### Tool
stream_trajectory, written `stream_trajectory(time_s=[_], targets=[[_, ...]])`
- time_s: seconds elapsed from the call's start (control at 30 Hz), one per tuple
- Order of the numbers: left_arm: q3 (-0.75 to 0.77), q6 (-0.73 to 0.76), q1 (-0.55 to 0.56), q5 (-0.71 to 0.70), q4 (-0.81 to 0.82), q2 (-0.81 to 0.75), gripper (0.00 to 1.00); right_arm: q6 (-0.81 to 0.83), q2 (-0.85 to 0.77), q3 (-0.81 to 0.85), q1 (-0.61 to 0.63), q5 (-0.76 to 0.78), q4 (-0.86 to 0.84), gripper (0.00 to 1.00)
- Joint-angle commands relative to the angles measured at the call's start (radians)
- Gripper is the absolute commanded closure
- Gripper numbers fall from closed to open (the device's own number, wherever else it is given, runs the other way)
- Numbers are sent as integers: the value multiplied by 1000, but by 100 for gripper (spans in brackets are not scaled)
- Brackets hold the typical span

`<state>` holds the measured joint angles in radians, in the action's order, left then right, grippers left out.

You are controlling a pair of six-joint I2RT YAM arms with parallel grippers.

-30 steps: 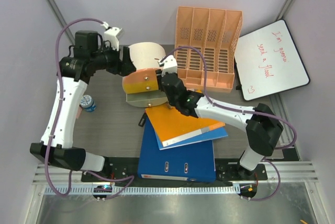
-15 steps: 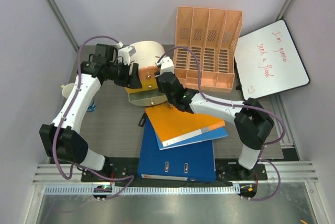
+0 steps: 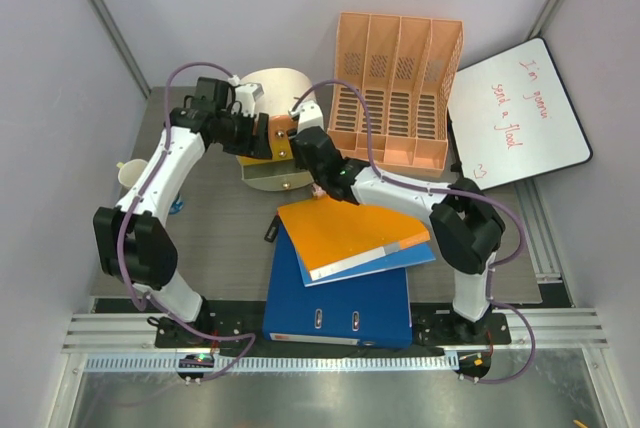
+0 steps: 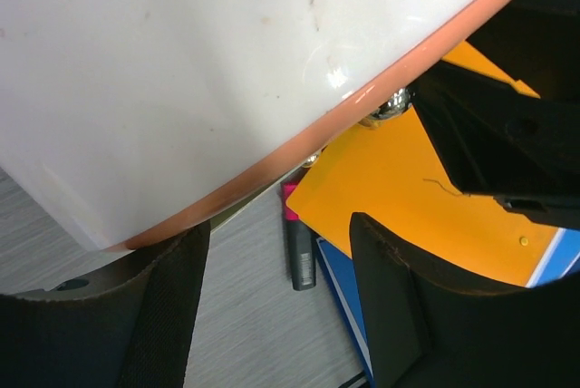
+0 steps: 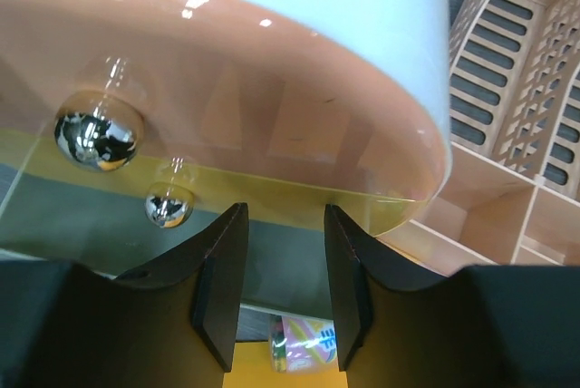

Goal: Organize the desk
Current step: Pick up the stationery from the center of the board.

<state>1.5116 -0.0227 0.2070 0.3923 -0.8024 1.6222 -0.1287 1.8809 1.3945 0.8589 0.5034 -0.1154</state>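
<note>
A round tiered tray stands at the back of the desk (image 3: 220, 218), with a white top tier (image 3: 280, 93), an orange tier (image 5: 227, 89) under it, a clear yellow tier (image 3: 272, 180) below that and a pale green tier lowest. My left gripper (image 3: 262, 138) is at the tray's left side. Its jaws are open and its left finger (image 4: 136, 315) lies under the orange rim (image 4: 362, 102). My right gripper (image 3: 300, 143) is at the tray's right side, open, its tips (image 5: 284, 211) just at the yellow tier's edge. Neither gripper clamps anything that I can see.
An orange folder (image 3: 345, 233) lies on a blue binder (image 3: 340, 298) at the front. A black marker (image 4: 299, 247) lies beside them. A peach file organizer (image 3: 395, 88) stands behind, a whiteboard (image 3: 515, 113) at the right, a cup (image 3: 128, 176) at the left edge. A small pink patterned item (image 5: 308, 347) lies below the right fingers.
The left arm has swung right and in toward the tray. The whole tray has moved back a little. The right gripper followed it toward the back.
</note>
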Motion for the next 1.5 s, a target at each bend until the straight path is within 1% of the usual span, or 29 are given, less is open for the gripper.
stream_trajectory(time_s=[0.0,0.17,0.2,0.3,0.47,0.8,0.97,1.47], targets=[[61,-8,-3,-29,66,5,36,1,9,44,-3,-29,14,56],[58,-2,-3,-46,74,4,37,-61,-78,-78,17,-51,-47,56],[56,-2,-4,-49,75,5,37,-66,-88,-118,23,-51,-56,57],[56,-3,-3,-50,78,5,37,-78,-97,-169,49,-57,-98,56],[61,-6,-3,-50,74,4,37,-95,-43,-152,54,-72,-115,57],[59,9,-4,-58,68,-5,37,-71,32,-69,57,-62,-145,57],[55,12,-4,-63,71,-4,37,-72,79,-28,57,-66,-126,57],[84,12,-17,-75,80,15,37,-95,24,-118,91,-85,-73,59]])
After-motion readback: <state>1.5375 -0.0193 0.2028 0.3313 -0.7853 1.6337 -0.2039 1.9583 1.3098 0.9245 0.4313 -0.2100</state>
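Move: The green bottom drawer, still open, has its front about 7 cm below the right gripper, some 2 cm back and 3 cm left of it. The yellow drawer's knob is 3 cm left, 1 cm ahead and 2 cm below. On the desk, 13 cm below, the orange folder lies 11 cm back and 11 cm right, the black marker 10 cm back and 6 cm left. From the left gripper the green front is about 3 cm back, 5 cm right and 8 cm below. Draw the right gripper back and down off the yellow drawer front, roughly 5 cm each way, then ease it left and slightly forward, sinking a little more, until the part-open fingers stand before the green drawer's front near its middle; hold there, tips dipped slightly. Keep the left gripper by the drawer unit's front left corner. ##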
